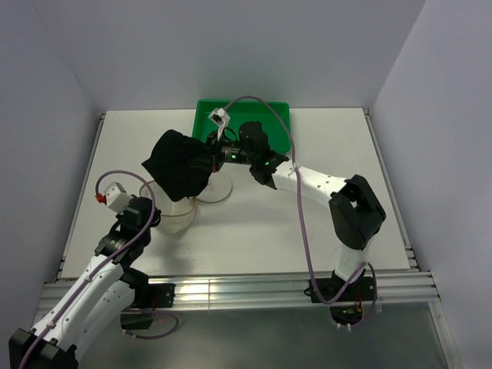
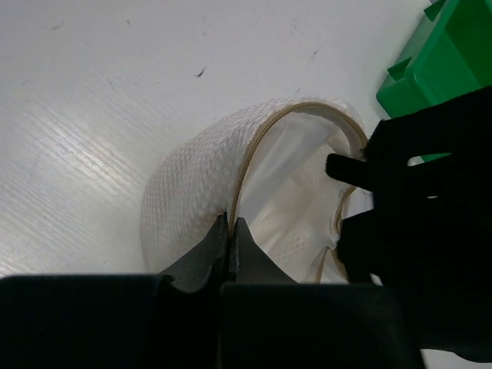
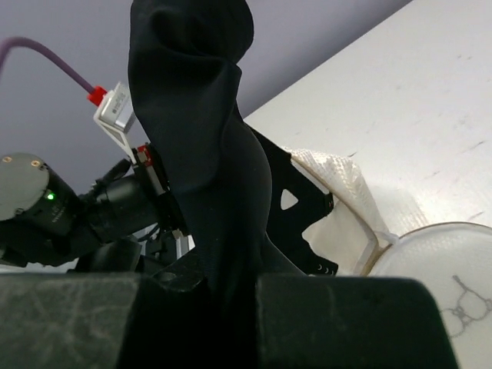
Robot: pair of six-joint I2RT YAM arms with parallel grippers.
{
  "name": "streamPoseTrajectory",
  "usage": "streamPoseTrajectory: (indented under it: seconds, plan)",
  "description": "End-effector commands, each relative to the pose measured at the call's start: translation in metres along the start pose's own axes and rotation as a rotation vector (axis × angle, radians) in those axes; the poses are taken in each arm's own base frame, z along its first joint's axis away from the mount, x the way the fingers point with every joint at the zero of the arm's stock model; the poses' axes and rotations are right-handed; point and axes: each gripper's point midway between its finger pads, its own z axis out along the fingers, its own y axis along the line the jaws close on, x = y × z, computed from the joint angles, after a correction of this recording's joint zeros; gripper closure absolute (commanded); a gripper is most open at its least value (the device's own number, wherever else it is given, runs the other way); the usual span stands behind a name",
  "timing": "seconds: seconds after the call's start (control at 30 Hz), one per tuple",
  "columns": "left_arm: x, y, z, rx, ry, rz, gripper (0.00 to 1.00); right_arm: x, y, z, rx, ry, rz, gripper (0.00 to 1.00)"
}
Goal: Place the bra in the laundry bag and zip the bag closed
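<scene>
The black bra [image 1: 177, 165] hangs bunched from my right gripper [image 1: 206, 157], which is shut on it above the mouth of the laundry bag [image 1: 182, 213]. In the right wrist view the bra [image 3: 207, 146] rises between the jaws of the right gripper [image 3: 223, 269], with the white mesh bag [image 3: 342, 184] and its round flat lid [image 3: 438, 284] behind. My left gripper [image 1: 157, 211] is shut on the bag's zip rim. In the left wrist view the left gripper [image 2: 231, 231] pinches the tan rim of the open bag [image 2: 192, 192], and the bra [image 2: 430, 231] hangs at the opening's right side.
The green tray [image 1: 265, 115] stands at the table's back middle, just behind the right wrist; its corner shows in the left wrist view [image 2: 438, 61]. The bag's lid [image 1: 217, 190] lies flat on the table. White walls enclose the table's left, back and right.
</scene>
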Motion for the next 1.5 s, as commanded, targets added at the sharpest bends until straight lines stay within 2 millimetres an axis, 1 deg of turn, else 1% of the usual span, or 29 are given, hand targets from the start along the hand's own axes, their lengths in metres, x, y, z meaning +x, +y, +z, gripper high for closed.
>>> streamPoseTrajectory:
  seconds: [0.0,0.03,0.1,0.13,0.2,0.23,0.3,0.33,0.43,0.5,0.53,0.57,0.6,0.63,0.67,0.7,0.73,0.77,0.83,0.93,1.0,1.07,1.1,1.17,1.23,1.27,1.3,1.4,1.47]
  plan:
    - [-0.004,-0.016,-0.001,0.078,-0.003,-0.031,1.0,-0.009,0.023,0.018,-0.093,-0.054,-0.083,1.0]
    - [-0.007,-0.017,-0.003,0.089,-0.013,-0.043,1.0,0.003,0.016,0.024,-0.088,-0.036,-0.071,1.0]
    - [-0.011,-0.016,-0.005,0.094,-0.032,-0.055,1.0,0.013,0.009,0.03,-0.08,-0.024,-0.063,1.0]
    - [-0.016,-0.017,-0.008,0.106,-0.047,-0.069,1.0,0.026,0.003,0.034,-0.074,-0.005,-0.049,1.0]
    - [-0.022,-0.021,-0.012,0.123,-0.062,-0.096,1.0,0.035,-0.004,0.04,-0.072,0.008,-0.039,1.0]
    - [-0.027,-0.023,-0.016,0.141,-0.07,-0.115,1.0,0.047,-0.012,0.045,-0.063,0.031,-0.032,1.0]
    - [-0.029,-0.027,-0.018,0.162,-0.076,-0.125,1.0,0.056,-0.021,0.053,-0.033,0.046,-0.051,1.0]
    - [-0.03,-0.027,-0.018,0.165,-0.078,-0.129,1.0,0.065,-0.029,0.057,-0.014,0.064,-0.05,1.0]
    - [-0.026,-0.025,-0.019,0.169,-0.063,-0.129,1.0,0.086,-0.047,0.057,0.052,0.111,-0.052,1.0]
    - [-0.022,-0.023,-0.018,0.177,-0.062,-0.128,1.0,0.095,-0.053,0.054,0.084,0.134,-0.075,1.0]
    - [-0.024,-0.024,-0.018,0.183,-0.072,-0.116,1.0,0.097,-0.05,0.052,0.084,0.148,-0.094,1.0]
    - [-0.026,-0.026,-0.018,0.193,-0.08,-0.114,1.0,0.109,-0.043,0.051,0.082,0.193,-0.098,1.0]
    - [-0.033,-0.034,-0.019,0.221,-0.1,-0.128,1.0,0.113,-0.039,0.051,0.079,0.215,-0.141,1.0]
    - [-0.036,-0.042,-0.021,0.251,-0.102,-0.118,1.0,0.124,-0.037,0.048,0.089,0.268,-0.141,1.0]
    - [-0.039,-0.051,-0.023,0.284,-0.102,-0.119,1.0,0.129,-0.033,0.048,0.086,0.293,-0.154,1.0]
    - [-0.042,-0.064,-0.022,0.32,-0.103,-0.123,1.0,0.137,-0.024,0.049,0.071,0.322,-0.181,1.0]
    - [-0.043,-0.072,-0.023,0.346,-0.097,-0.116,1.0,0.141,-0.02,0.049,0.065,0.342,-0.186,1.0]
    - [-0.039,-0.082,-0.025,0.389,-0.072,-0.105,1.0,0.151,-0.019,0.045,0.066,0.385,-0.183,1.0]
    - [-0.043,-0.098,-0.027,0.448,-0.072,-0.091,1.0,0.164,-0.012,0.041,0.066,0.44,-0.175,1.0]
    - [-0.041,-0.114,-0.038,0.563,-0.065,-0.093,1.0,0.171,-0.005,0.039,0.07,0.47,-0.195,1.0]
    - [-0.032,-0.121,-0.045,0.626,-0.023,-0.078,1.0,0.169,-0.002,0.038,0.072,0.48,-0.189,1.0]
    - [-0.017,-0.121,-0.047,0.665,0.027,-0.064,1.0,0.158,0.002,0.045,0.083,0.45,-0.163,1.0]
    - [-0.01,-0.121,-0.051,0.685,0.059,-0.064,1.0,0.15,-0.001,0.048,0.12,0.426,-0.153,1.0]
    - [0.005,-0.113,-0.052,0.686,0.112,-0.076,1.0,0.122,-0.012,0.055,0.238,0.318,-0.093,1.0]
    - [0.012,-0.109,-0.058,0.703,0.146,-0.103,1.0,0.099,-0.018,0.055,0.334,0.22,-0.014,1.0]
    - [0.017,-0.105,-0.058,0.691,0.166,-0.102,1.0,0.091,-0.022,0.053,0.39,0.168,0.084,1.0]
    - [0.019,-0.106,-0.063,0.709,0.186,-0.113,1.0,0.08,-0.031,0.048,0.451,0.116,0.115,1.0]
    - [0.028,-0.108,-0.07,0.738,0.247,-0.123,1.0,0.064,-0.043,0.042,0.549,0.002,0.243,1.0]
    - [0.036,-0.11,-0.074,0.749,0.304,-0.141,1.0,0.066,-0.05,0.044,0.584,-0.037,0.315,1.0]
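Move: The left hand already pinches the laundry bag's rim on its near left side, with the middle of the open mouth about 5 cm ahead, 4 cm to the right and 4 cm lower; the bag's round lid lies some 13 cm ahead and 18 cm right. For the right hand, holding up the black garment, the mouth is roughly 4 cm back, 10 cm left and 18 cm below. From that hand the lid is about 4 cm ahead and 3 cm right on the table, the green tray some 25 cm ahead and 11 cm right. Still gripping the black garment, the right hand drops about 18 cm and drifts some 5 cm left to take it down into the laundry bag's mouth, drawing back towards its base late in the descent, then turns forward and a little up again as the wrist swings clockwise. The left hand keeps its pinch on the rim and first lifts it about 3 cm, then carries it some 10 cm to the right and a little higher, turning about 30 degrees clockwise, bringing the rim up against the garment and the right fingers. ##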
